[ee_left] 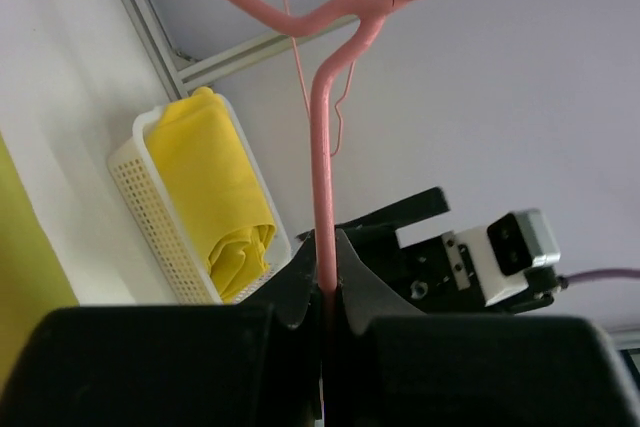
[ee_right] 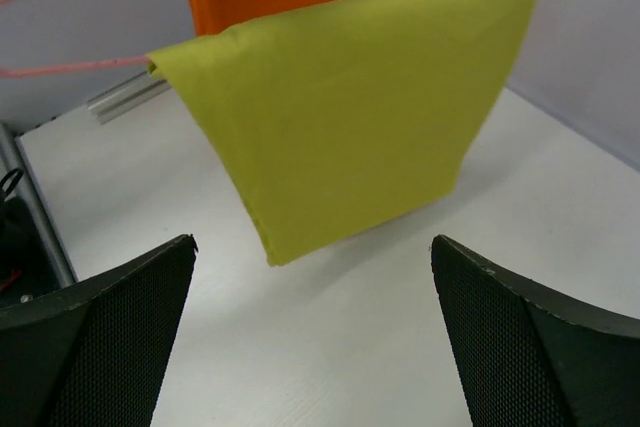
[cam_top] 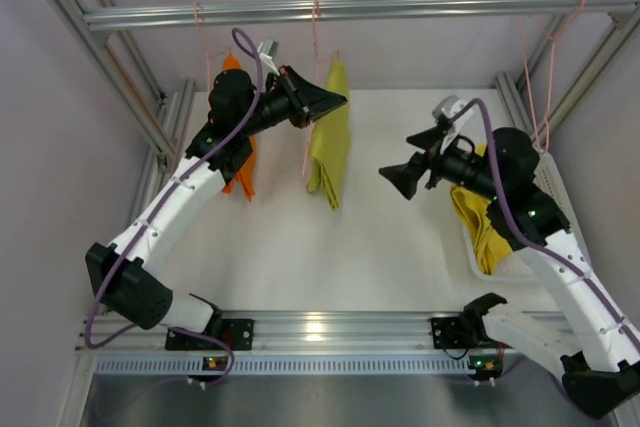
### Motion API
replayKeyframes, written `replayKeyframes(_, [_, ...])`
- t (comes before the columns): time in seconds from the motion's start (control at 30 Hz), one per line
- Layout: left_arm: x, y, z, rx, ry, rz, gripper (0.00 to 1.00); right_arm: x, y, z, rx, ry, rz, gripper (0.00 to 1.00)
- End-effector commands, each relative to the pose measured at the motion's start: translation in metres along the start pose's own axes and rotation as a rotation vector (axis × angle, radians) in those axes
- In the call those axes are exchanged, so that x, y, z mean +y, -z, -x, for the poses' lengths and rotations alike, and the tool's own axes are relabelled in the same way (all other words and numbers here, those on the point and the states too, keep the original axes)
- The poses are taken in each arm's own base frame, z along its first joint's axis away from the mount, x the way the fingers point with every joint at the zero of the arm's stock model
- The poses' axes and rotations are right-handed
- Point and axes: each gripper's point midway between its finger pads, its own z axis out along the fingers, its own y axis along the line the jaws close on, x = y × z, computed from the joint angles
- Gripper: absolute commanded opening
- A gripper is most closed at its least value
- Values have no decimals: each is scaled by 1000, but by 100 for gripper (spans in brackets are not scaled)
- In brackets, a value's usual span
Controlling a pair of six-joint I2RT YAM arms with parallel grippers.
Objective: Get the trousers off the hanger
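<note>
Yellow-green trousers [cam_top: 332,142] hang folded over a pink hanger [cam_top: 305,160] under the top rail. My left gripper [cam_top: 325,102] is shut on that hanger's thin pink rod [ee_left: 324,177], which runs up from between the pinched jaws [ee_left: 325,252]. Orange trousers [cam_top: 241,175] hang further left, partly hidden behind the left arm. Yellow trousers [cam_top: 480,227] lie crumpled in a white basket [cam_top: 468,247] on the right. My right gripper [cam_top: 400,179] stands open a short way right of the yellow-green trousers [ee_right: 350,117], facing them with nothing between its fingers [ee_right: 520,337].
An aluminium rail [cam_top: 360,9] crosses the back, with pink strings hanging from it. An empty pink hanger [cam_top: 545,97] dangles at the far right. Frame posts [cam_top: 165,132] stand at both sides of the white table [cam_top: 300,257].
</note>
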Motion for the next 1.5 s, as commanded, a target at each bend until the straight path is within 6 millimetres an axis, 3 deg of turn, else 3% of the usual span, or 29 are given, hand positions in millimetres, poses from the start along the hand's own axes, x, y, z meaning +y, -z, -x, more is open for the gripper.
replayKeyframes(0.0, [-83,12,27,-117,-144,-209,0,13,-20,16,-108,144,-25,99])
replayKeyframes(0.03, [-86,10,31,-127,-144,-209,0,30,-26,22,-147,161,-2,100])
replayKeyframes(0.13, [-90,5,35,-137,-120,-198,0,42,-48,7,-139,152,-16,99])
replayKeyframes(0.37, [-104,2,41,-147,-85,-206,0,66,-78,4,-180,144,24,99])
replayKeyframes(0.53, [-114,3,39,-142,-77,-227,0,57,-103,-9,-149,169,-24,99])
replayKeyframes(0.93, [-128,1,33,-125,-62,-266,0,56,-133,-10,-193,226,-22,100])
replayKeyframes(1.07, [-133,3,32,-123,-61,-274,0,31,-138,-13,-183,217,-133,98])
replayKeyframes(1.13, [-136,6,32,-124,-63,-281,0,5,-135,-15,-173,206,-222,89])
replayKeyframes(1.27, [-140,9,31,-122,-69,-289,0,-24,-126,-15,-167,185,-313,78])
replayKeyframes(1.47, [-136,6,31,-119,-66,-281,0,-33,-114,-6,-183,162,-303,73])
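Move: The left hand already holds the near shoulder of the pink hanger; the green trousers hang about 15 cm below it and 4 cm ahead, practically in line sideways, and the rail runs some 9 cm ahead and 10 cm above. From the empty right hand, the green trousers' middle lies about 11 cm ahead, 12 cm to the left and 3 cm lower; the orange trousers hang some 16 cm to the left of the green ones, about level with them. The right hand, fingers wide open, sweeps about 12 cm left and sinks some 5 cm with a small dip back, then drives forward to end 9 cm farther out, its two fingers straddling the near, lower part of the green trousers; over the last stretch it comes back right about 4 cm, turning clockwise some 15 degrees and tipping up slightly, as the fingers start to close on the cloth, down to about three-quarters open. Meanwhile the left hand keeps its shut grip on the hanger, edging 2 cm to the right and then lifting it nearly 4 cm. ##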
